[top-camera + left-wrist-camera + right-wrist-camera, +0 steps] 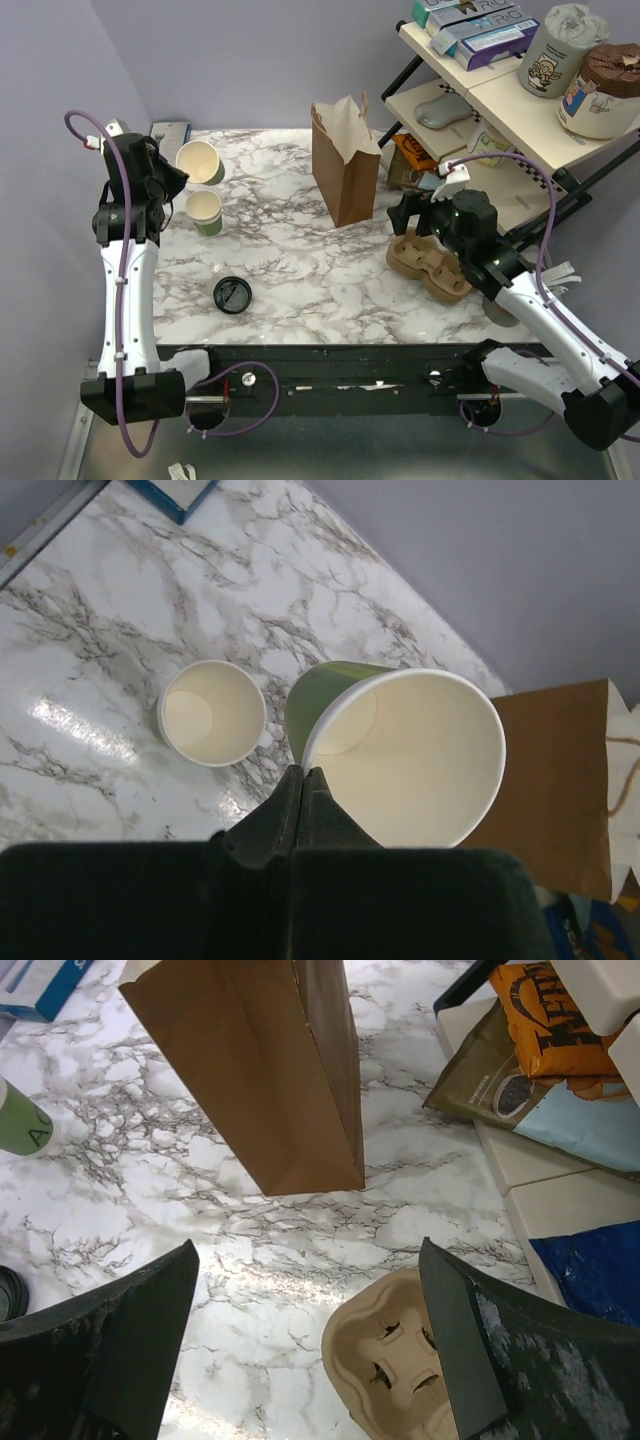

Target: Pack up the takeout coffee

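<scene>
No lidded takeout coffee is in view. Both green paper cups are open-topped with cream, empty insides. My left gripper (178,178) (303,772) is shut on the rim of one cup (200,160) (410,760), which hangs tilted above the table at the back left. The other cup (205,212) (212,712) (18,1120) stands upright just below it. A round black lid (232,294) lies loose on the marble nearer the front. My right gripper (412,215) (308,1250) is open and holds nothing, over the far end of the pulp cup tray (432,265) (395,1360).
A tall brown paper bag (345,165) (555,780) (270,1070) stands open at the back centre. A shelf rack (500,100) with boxes, tubs and snack bags (560,1020) borders the right side. A blue box (170,130) lies at the back left corner.
</scene>
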Motion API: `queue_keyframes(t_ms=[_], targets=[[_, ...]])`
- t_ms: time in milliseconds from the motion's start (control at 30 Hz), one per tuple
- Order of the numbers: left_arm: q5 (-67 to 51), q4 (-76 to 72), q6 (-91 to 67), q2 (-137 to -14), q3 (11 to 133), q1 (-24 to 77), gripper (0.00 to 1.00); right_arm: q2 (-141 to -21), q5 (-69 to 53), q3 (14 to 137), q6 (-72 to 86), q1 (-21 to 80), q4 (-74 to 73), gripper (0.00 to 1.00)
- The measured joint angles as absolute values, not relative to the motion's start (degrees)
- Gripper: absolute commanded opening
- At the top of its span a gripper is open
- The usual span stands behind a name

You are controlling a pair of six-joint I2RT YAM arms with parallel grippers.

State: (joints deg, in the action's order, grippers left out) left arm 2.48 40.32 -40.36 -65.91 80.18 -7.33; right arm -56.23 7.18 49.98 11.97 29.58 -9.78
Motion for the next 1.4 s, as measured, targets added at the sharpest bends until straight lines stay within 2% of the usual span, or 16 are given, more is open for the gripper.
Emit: queue_keyframes(t_ms=[100, 300, 533, 767, 967, 1067, 1133, 1200, 1233, 1267, 1300, 1333, 1400], targets=[[1.1, 39.5, -39.2, -64.4, 79.0, -3.7, 0.00, -55.4, 5.8, 49.8, 12.1, 29.6, -9.5, 1.00], [-3.2, 36.2, -37.6, -64.2, 69.9, 12.1, 0.00, -53.6, 3.5, 49.1, 12.5, 29.6, -8.7, 1.00], [-3.3, 31.4, -39.1, -71.0, 59.9, 27.2, 0.00, -53.5, 2.0, 48.7, 13.5, 29.6, -8.6, 1.00], [-2.1, 28.4, -40.4, -81.4, 60.1, 34.6, 0.00, -53.6, -0.1, 48.7, 13.9, 29.6, -8.6, 1.00], [0.2, 28.9, -39.5, -83.3, 61.2, 35.8, 0.01, -53.6, -0.1, 48.7, 14.0, 29.6, -8.7, 1.00], [0.8, 29.3, -38.8, -83.8, 61.3, 36.0, 0.17, -53.6, 0.0, 48.7, 14.0, 29.6, -8.7, 1.00], [1.0, 29.5, -38.4, -84.0, 61.4, 36.4, 0.20, -53.6, 0.2, 48.7, 14.0, 29.6, -8.8, 1.00], [1.1, 29.7, -37.9, -84.0, 61.6, 36.9, 0.40, -53.6, 0.4, 48.7, 14.0, 29.6, -8.9, 1.00], [1.3, 29.9, -37.7, -84.0, 61.7, 37.1, 0.54, -53.5, 0.4, 48.7, 14.0, 29.6, -9.1, 1.00], [1.4, 30.2, -37.6, -84.0, 61.9, 37.3, 0.75, -53.5, 0.5, 48.7, 14.0, 29.6, -9.2, 1.00], [1.7, 30.6, -37.3, -83.9, 62.4, 37.3, 0.82, -53.5, 0.5, 48.7, 14.0, 29.6, -9.2, 1.00], [2.0, 31.0, -37.4, -83.8, 62.6, 37.4, 0.99, -53.5, 0.5, 48.7, 14.0, 29.6, -9.2, 1.00], [3.3, 32.2, -37.3, -82.8, 63.1, 37.5, 0.99, -53.5, -0.2, 48.7, 13.9, 29.6, -9.2, 1.00]])
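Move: The left hand holds one paper cup by its rim, some 30 cm above the table. The bare spot it is bound for lies about 29 cm right, 8 cm back and 25 cm below; from that spot the paper bag stands 15 cm farther out and 4 cm right, the cup carrier 22 cm right and level. The second cup is 2 cm ahead of the left hand, 1 cm right, 26 cm down. From the right hand the spot is 13 cm left, level ahead, 18 cm below. The left hand swings the cup right about 26 cm and down 21 cm before the bag, then releases it. ##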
